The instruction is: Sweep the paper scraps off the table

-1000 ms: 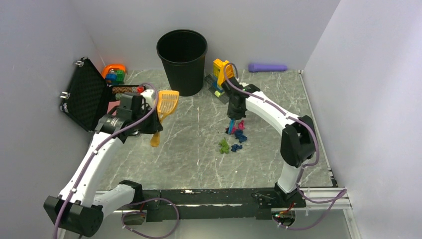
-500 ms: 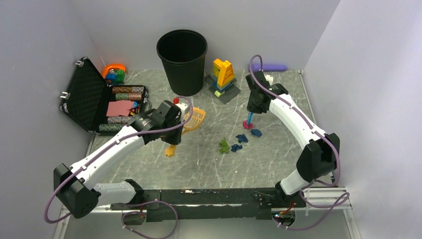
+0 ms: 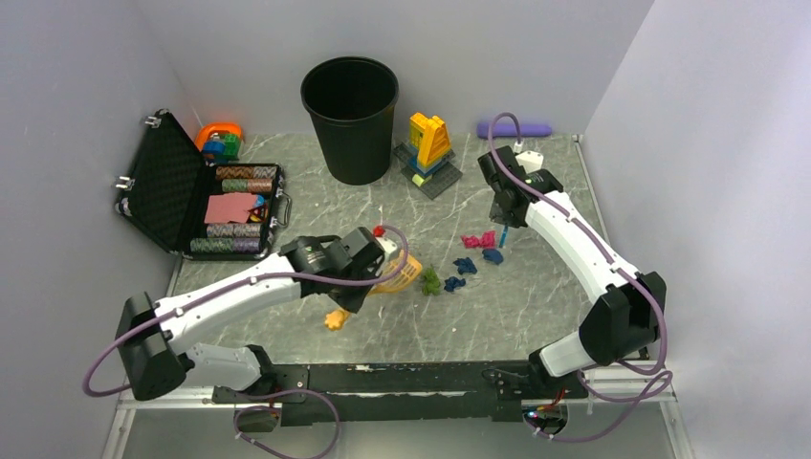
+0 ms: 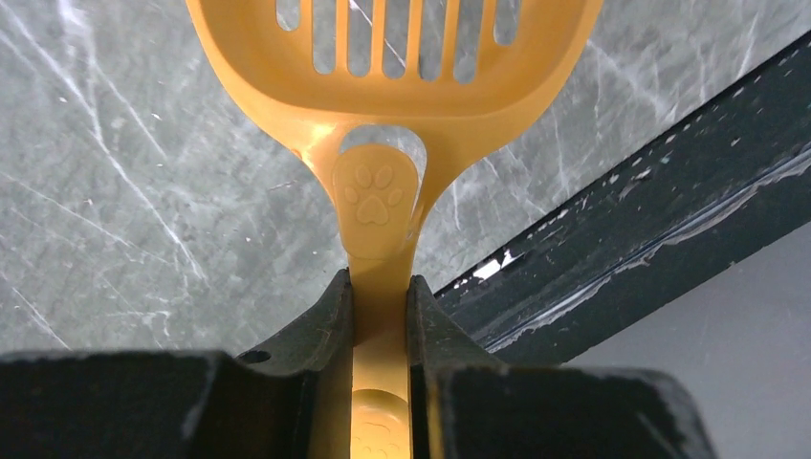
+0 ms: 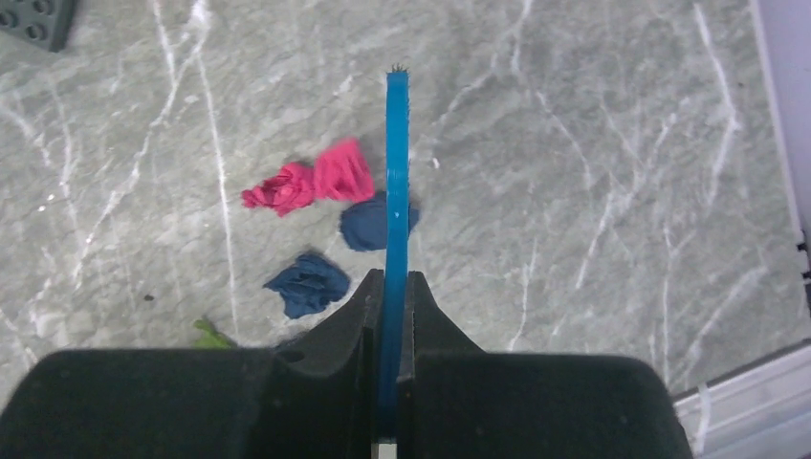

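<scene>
Several paper scraps lie on the grey marble table [image 3: 536,306]: two pink ones [image 3: 477,240], dark blue ones [image 3: 466,265] and a green one [image 3: 431,280]. My left gripper [image 4: 381,282] is shut on the handle of an orange slotted scoop [image 4: 402,57]. The scoop's head [image 3: 402,277] hovers just left of the green scrap. My right gripper [image 5: 394,277] is shut on a thin blue brush [image 5: 396,172], which points down just right of the pink scraps [image 5: 311,180] and over a blue one [image 5: 368,225]. Another blue scrap [image 5: 308,284] lies nearer.
A black bin [image 3: 350,91] stands at the back centre. An open black case [image 3: 191,196] sits at the left, stacked toy bricks [image 3: 428,143] right of the bin, and a purple cylinder [image 3: 516,128] by the back wall. A black rail [image 3: 402,378] runs along the front edge.
My left arm has swung the scoop from beside the case rightward and forward to the green scrap. My right arm has carried the brush from the pile's left to its right side.
</scene>
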You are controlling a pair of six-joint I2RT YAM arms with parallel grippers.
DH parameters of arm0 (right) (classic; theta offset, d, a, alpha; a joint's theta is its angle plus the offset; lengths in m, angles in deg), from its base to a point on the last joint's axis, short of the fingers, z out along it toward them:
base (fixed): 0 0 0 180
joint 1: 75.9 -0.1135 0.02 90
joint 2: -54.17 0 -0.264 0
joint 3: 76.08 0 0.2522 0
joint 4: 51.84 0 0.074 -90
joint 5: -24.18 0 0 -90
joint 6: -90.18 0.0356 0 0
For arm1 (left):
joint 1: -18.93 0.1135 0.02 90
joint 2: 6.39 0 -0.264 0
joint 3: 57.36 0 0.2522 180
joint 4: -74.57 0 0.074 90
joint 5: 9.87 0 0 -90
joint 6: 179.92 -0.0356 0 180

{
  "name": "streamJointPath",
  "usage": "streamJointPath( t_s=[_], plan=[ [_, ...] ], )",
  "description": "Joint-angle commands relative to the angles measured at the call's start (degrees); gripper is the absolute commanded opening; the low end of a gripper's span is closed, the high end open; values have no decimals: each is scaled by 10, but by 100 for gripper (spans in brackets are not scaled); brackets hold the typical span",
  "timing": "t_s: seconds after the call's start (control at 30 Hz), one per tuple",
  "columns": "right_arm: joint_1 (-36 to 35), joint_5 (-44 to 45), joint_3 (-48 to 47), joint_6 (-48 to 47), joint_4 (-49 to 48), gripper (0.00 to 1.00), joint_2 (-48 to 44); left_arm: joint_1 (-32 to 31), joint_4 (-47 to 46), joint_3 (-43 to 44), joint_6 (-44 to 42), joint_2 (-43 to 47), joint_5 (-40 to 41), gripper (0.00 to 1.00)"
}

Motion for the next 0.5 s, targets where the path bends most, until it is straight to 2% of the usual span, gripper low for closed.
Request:
streamJointPath(
  t_s=[0.0, 0.2, 0.47],
  plan=[
    [2, 64, 5, 35, 49, 0, -19, -36, 28, 15, -6, -42, 14, 0],
    [2, 56, 49, 8, 42, 0, -32, -77, 69, 34, -20, -99, 45, 0],
    [1, -46, 101, -99, -40, 0, 49, -97, 133, 67, -27, -136, 54, 0]
  ],
)
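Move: The rightmost navy scrap lies under the right hand, about 4 cm back, 2 cm to the left and some 13 cm down. Close by, from that hand, are the near pink scrap (level ahead, 3 cm left), the far pink scrap (1 cm back, 7 cm left) and the middle navy scrap (6 cm back, 8 cm left). From the left hand, the green scrap is about 7 cm ahead, 16 cm right and 11 cm down. Bring the right gripper, still gripping the blue brush, back and slightly right, then mostly down, about 6 cm in all, tipping the fingers steeper, so the brush comes down just right of the rightmost navy scrap. Meanwhile lower the left gripper about 4 cm and draw it back some 3 cm, keeping hold of the orange scoop and rolling about 20 degrees so its blade side dips towards the table. ##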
